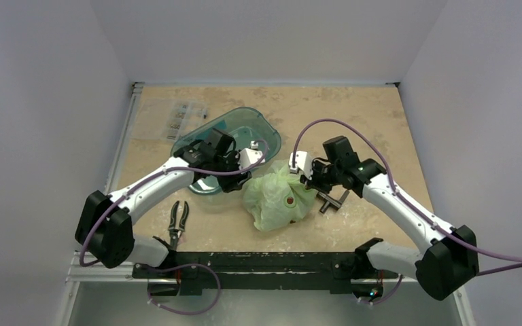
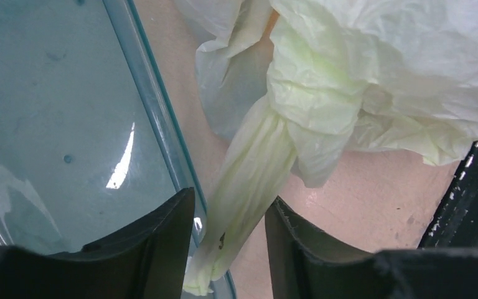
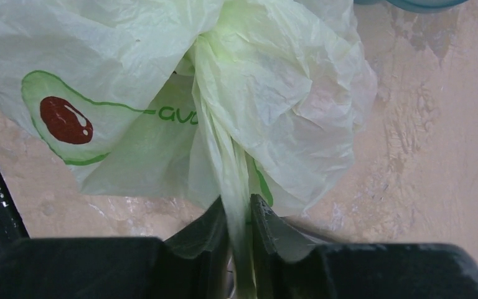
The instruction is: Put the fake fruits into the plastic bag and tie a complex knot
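The pale green plastic bag (image 1: 275, 197) lies bulging and bunched on the table between both arms, printed with an avocado picture (image 3: 62, 118). The fake fruits are hidden; none shows outside it. My left gripper (image 1: 247, 175) is at the bag's upper left. In the left wrist view the left gripper (image 2: 229, 200) stands open around a twisted tail of the bag (image 2: 249, 168), with gaps on both sides. My right gripper (image 1: 304, 178) is at the bag's upper right. The right wrist view shows the right gripper (image 3: 238, 202) shut on another twisted strip (image 3: 227, 162).
A translucent teal tub (image 1: 262, 122) sits behind the left gripper, its rim (image 2: 155, 118) right beside the left finger. Pliers (image 1: 177, 221) lie near the left arm. A black T-shaped tool (image 1: 329, 200) lies under the right gripper. A clear packet (image 1: 177, 119) rests at the back left.
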You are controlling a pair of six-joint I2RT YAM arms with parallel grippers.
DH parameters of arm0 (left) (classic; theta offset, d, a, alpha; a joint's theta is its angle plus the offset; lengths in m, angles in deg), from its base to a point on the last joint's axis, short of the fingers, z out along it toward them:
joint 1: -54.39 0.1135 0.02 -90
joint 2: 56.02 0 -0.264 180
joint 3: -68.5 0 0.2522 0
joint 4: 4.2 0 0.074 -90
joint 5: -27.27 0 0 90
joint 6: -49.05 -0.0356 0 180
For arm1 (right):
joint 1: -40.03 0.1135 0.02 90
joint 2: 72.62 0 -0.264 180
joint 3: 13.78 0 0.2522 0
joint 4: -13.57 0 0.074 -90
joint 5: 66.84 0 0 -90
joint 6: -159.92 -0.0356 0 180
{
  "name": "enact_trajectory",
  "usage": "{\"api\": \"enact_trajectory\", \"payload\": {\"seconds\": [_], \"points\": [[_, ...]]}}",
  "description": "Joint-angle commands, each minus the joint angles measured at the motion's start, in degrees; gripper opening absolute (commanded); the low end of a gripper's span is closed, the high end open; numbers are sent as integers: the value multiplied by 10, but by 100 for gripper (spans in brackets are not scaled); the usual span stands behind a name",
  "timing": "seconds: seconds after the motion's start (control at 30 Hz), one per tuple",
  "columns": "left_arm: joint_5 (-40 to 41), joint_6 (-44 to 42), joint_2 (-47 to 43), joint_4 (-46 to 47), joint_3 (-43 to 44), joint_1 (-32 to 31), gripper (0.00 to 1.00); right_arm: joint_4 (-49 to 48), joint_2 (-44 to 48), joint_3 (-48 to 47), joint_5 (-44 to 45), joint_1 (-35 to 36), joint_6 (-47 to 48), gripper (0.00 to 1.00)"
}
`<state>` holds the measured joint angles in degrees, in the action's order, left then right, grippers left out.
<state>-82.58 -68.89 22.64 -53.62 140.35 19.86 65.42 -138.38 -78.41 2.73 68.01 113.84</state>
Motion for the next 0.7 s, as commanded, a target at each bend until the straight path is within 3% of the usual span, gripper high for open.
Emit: {"api": "enact_trajectory", "payload": {"seconds": [0.0, 0.03, 0.1, 0.13, 0.37, 0.5, 0.67], "points": [[2, 12, 20, 56, 9, -2, 34, -63, 12, 14, 35, 7, -43, 10], [3, 25, 14, 66, 6, -2, 24, -63, 16, 15, 38, 7, -51, 0], [12, 61, -4, 84, -3, -1, 4, -71, 32, 20, 52, 7, -70, 0], [16, 83, -16, 90, -6, 2, 0, -79, 46, 22, 53, 7, -82, 0], [-13, 302, -77, 103, -27, 101, 0, -93, 113, 47, 167, -17, -166, 0], [-10, 301, -87, 82, -45, 130, 0, -71, 124, 62, 184, -61, -126, 0], [5, 233, -82, 44, -61, 144, 0, -68, 133, 116, 171, -143, -31, 0]]}}
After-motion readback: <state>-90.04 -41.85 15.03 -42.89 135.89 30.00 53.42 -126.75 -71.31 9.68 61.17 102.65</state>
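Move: The bag's left twisted tail lies between the left hand's open fingers, its middle about 2 cm to the right and 1 cm forward, with the knot some 10 cm to the right and the bag's body 11 cm right, 5 cm back and 6 cm lower. The blue bin is centred about 9 cm ahead, 3 cm left, 9 cm down. For the right hand, the right tail runs between its narrowly open fingers, about 2 cm left, and the knot is 8 cm left. The bag's two twisted tails get pinched as both grippers dip about a centimetre and shut; then both hands rise some 5 cm, easing forward and pulling apart. The right goes about 4 cm right late on, turning clockwise some 20 degrees; the left drifts slightly left, turning counter-clockwise and levelling its fingers towards the knot. Both sink a little at the end, still gripping. ##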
